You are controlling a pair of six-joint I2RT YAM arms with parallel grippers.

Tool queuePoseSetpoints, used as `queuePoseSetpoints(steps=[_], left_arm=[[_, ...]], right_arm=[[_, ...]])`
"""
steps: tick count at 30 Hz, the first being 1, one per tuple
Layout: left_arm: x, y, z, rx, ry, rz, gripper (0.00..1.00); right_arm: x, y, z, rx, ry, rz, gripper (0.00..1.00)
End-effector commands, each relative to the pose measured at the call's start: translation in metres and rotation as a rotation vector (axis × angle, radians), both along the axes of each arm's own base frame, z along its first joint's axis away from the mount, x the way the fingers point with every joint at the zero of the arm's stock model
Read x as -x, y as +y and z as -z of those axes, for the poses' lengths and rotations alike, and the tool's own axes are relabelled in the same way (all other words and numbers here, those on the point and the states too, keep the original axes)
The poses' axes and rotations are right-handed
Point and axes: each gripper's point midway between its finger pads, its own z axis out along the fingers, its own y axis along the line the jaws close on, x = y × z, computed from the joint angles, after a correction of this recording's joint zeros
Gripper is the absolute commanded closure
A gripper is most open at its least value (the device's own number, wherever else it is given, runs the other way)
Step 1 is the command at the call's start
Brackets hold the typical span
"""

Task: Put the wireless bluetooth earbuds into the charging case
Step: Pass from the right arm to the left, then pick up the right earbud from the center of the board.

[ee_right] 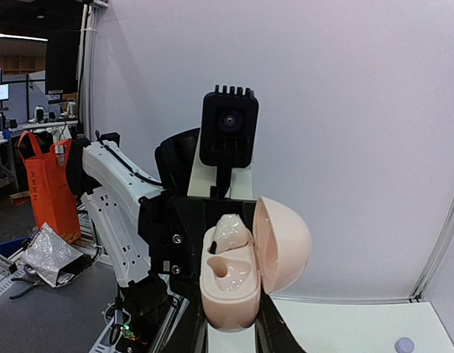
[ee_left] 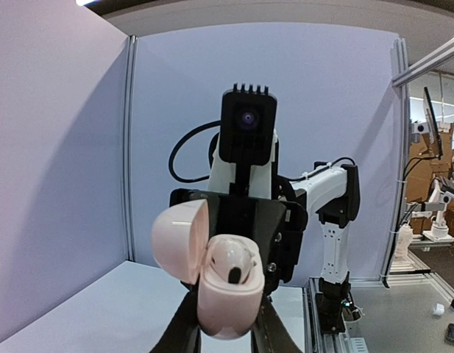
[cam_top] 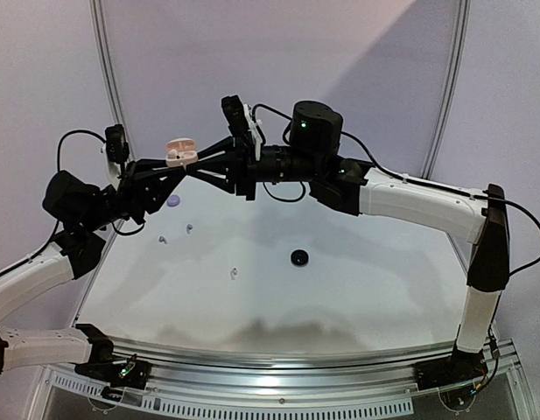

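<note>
A pale pink charging case (cam_top: 180, 154) hangs in the air above the table's far left, lid open. My left gripper (cam_top: 173, 163) reaches it from the left and my right gripper (cam_top: 198, 157) from the right; both are shut on its body. In the left wrist view the case (ee_left: 227, 298) sits between my fingers with its lid (ee_left: 179, 241) swung left and one pale earbud (ee_left: 230, 259) seated inside. The right wrist view shows the case (ee_right: 228, 298) from the other side: an earbud (ee_right: 232, 229) fills the upper socket, the lower socket (ee_right: 228, 271) is empty. Three loose earbuds (cam_top: 162, 238) (cam_top: 189, 229) (cam_top: 234, 274) lie on the table.
A lavender puck (cam_top: 173, 201) lies on the table under the raised case and shows again, the same puck (ee_right: 405, 343), at the right wrist view's lower right corner. A black puck (cam_top: 298, 256) sits mid-table. Pale walls stand close behind and to the left.
</note>
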Motion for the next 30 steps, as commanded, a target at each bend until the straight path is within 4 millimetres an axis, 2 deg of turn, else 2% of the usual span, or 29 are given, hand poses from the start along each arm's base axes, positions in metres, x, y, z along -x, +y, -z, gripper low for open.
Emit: queuePoseSetpoints(steps=[1,6,11,15,19,22,24,28,30], left_arm=[[0.009,-0.003,-0.009,0.004,-0.028,0.041,0.92],[0.008,-0.003,-0.008,0.002,-0.026,0.041,1.0],[0.006,-0.001,-0.008,0.007,-0.023,0.017,1.0],[-0.002,0.005,-0.008,0.026,-0.013,-0.05,1.0],[-0.009,0.013,-0.009,0.04,-0.027,-0.123,1.0],[-0.015,0.018,-0.007,0.036,-0.051,-0.185,1.0],[-0.019,0.023,-0.004,0.023,-0.085,-0.246,1.0],[-0.033,0.036,0.007,-0.007,-0.122,-0.396,1.0],[-0.036,0.041,0.014,-0.025,-0.133,-0.446,1.0]], right_arm=[[-0.007,0.004,0.004,0.011,0.0,0.031,1.0],[-0.01,0.004,0.003,0.007,0.002,0.049,0.99],[-0.018,0.003,0.003,0.009,0.02,0.097,0.77],[-0.029,0.001,0.005,0.012,0.045,0.161,0.64],[-0.041,-0.004,0.006,0.011,0.089,0.223,0.59],[-0.059,-0.01,0.009,0.015,0.155,0.302,0.55],[-0.085,-0.017,0.017,0.031,0.241,0.428,0.54],[-0.135,-0.034,0.058,0.131,0.425,0.709,0.56],[-0.152,-0.043,0.086,0.221,0.503,0.837,0.57]])
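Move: The open pink charging case, with one earbud in it, is pinched between my two hands. Its middle is about 1 cm to the left of my right hand point and 2 cm above, and about 1 cm to the right of my left hand point and 2 cm above. From my right hand, one loose earbud lies some 22 cm ahead and 10 cm left, another 18 ahead and 16 left, and the lilac disc 34 ahead and 17 left, all roughly 40 cm below. After a short hold I open my right fingers about halfway and let go of the case. I draw the right hand forward about 10 cm and down some 4, away from the case, speeding up and swinging clockwise about 30 degrees. My left hand keeps its pinch and carries the case about 3 cm left and a little forward, turning counter-clockwise. ##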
